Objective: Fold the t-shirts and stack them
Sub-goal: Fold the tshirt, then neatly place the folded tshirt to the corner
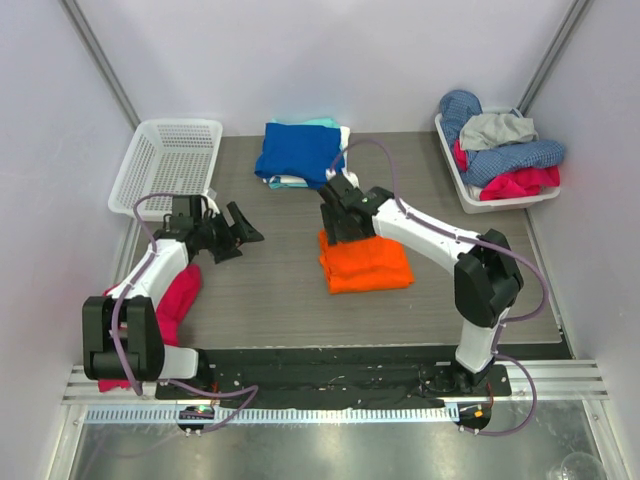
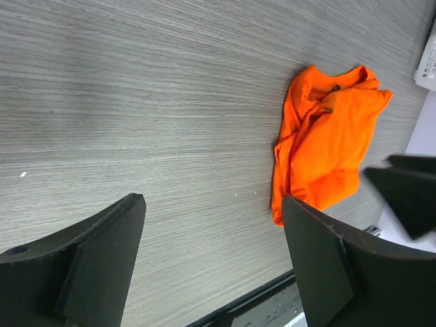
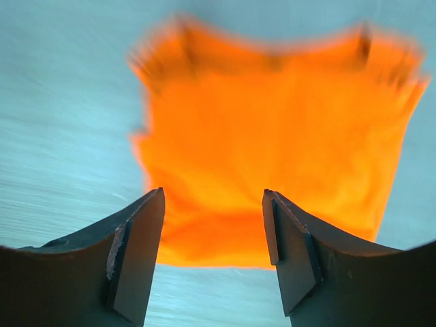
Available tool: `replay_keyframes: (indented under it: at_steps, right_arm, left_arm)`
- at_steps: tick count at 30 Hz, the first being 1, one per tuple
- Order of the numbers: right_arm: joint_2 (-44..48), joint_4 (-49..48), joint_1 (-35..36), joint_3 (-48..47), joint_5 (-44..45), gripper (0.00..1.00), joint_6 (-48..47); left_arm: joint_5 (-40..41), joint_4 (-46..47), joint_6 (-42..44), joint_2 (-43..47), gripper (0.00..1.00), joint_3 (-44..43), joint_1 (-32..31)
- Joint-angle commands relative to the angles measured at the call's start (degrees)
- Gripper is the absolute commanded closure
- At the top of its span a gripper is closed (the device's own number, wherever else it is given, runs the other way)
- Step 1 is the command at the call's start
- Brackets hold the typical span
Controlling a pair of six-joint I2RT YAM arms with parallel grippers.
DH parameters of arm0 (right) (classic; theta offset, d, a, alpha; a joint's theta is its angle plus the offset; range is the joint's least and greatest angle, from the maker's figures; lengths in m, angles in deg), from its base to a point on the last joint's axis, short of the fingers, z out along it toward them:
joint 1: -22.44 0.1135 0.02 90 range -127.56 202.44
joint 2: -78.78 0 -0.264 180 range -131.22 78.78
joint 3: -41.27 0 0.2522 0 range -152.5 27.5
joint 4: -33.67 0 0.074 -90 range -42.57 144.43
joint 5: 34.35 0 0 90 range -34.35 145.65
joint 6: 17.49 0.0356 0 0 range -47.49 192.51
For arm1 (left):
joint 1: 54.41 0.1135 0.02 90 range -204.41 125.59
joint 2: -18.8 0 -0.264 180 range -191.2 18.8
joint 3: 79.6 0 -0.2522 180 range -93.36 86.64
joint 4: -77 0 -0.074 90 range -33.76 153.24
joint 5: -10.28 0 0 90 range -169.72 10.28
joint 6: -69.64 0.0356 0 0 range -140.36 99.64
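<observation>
A bright orange t-shirt (image 1: 366, 264) lies folded in the middle of the table. It also shows in the left wrist view (image 2: 327, 136) and, blurred, in the right wrist view (image 3: 272, 129). My right gripper (image 1: 341, 232) hangs over its far left edge, open (image 3: 214, 252), with nothing between the fingers. A royal blue t-shirt (image 1: 298, 150) tops a folded stack at the back, with pale teal and white cloth showing under it. My left gripper (image 1: 243, 242) stands open over bare table, left of the orange shirt (image 2: 211, 252), holding nothing.
A white mesh basket (image 1: 165, 165) sits at the back left. A white tray (image 1: 455, 170) at the back right holds several crumpled garments. A pink-red cloth (image 1: 177, 298) lies by the left arm. A black rail (image 1: 330, 362) runs along the near edge.
</observation>
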Motion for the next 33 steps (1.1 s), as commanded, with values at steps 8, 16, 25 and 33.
replay_keyframes:
  at_steps: [8, 16, 25, 33]
  right_arm:
    - [-10.0, 4.7, 4.2, -18.4, 4.1, 0.33, -0.5]
    - [-17.5, 3.2, 4.2, -26.7, 4.0, 0.33, 0.6]
    - [-21.7, 4.4, 4.1, -29.8, 5.5, 0.33, 1.9]
    - [-21.1, 5.6, 4.2, -27.3, 5.5, 0.33, 2.7]
  left_arm:
    - [-1.1, 1.4, -0.2, 3.1, 0.13, 1.0, 0.1]
    - [-1.1, 1.7, -0.1, 3.3, 0.13, 2.2, 0.1]
    - [-1.1, 2.2, -0.1, 4.0, 0.13, 4.1, 0.1]
    - [-1.0, 2.4, -0.1, 3.7, 0.13, 4.5, 0.1]
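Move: The orange t-shirt lies folded below the right hand, its middle about 3 cm ahead, 3 cm to the right and 8 cm down; its far-left corner is roughly 10 cm ahead and 6 cm left of the hand. The blue stack sits about 30 cm ahead and 9 cm left. From the left hand, the orange t-shirt is some 23 cm to the right, 3 cm ahead and 9 cm below. Leftward and forward in a hop, the right hand carries on rising clear of the orange t-shirt by about 6 cm, then sinks back to near its starting height. It ends some 8 cm left and 5 cm forward, hovering by the shirt's left edge near the far-left corner, fingers still part-open, empty and pointing down and ahead. ##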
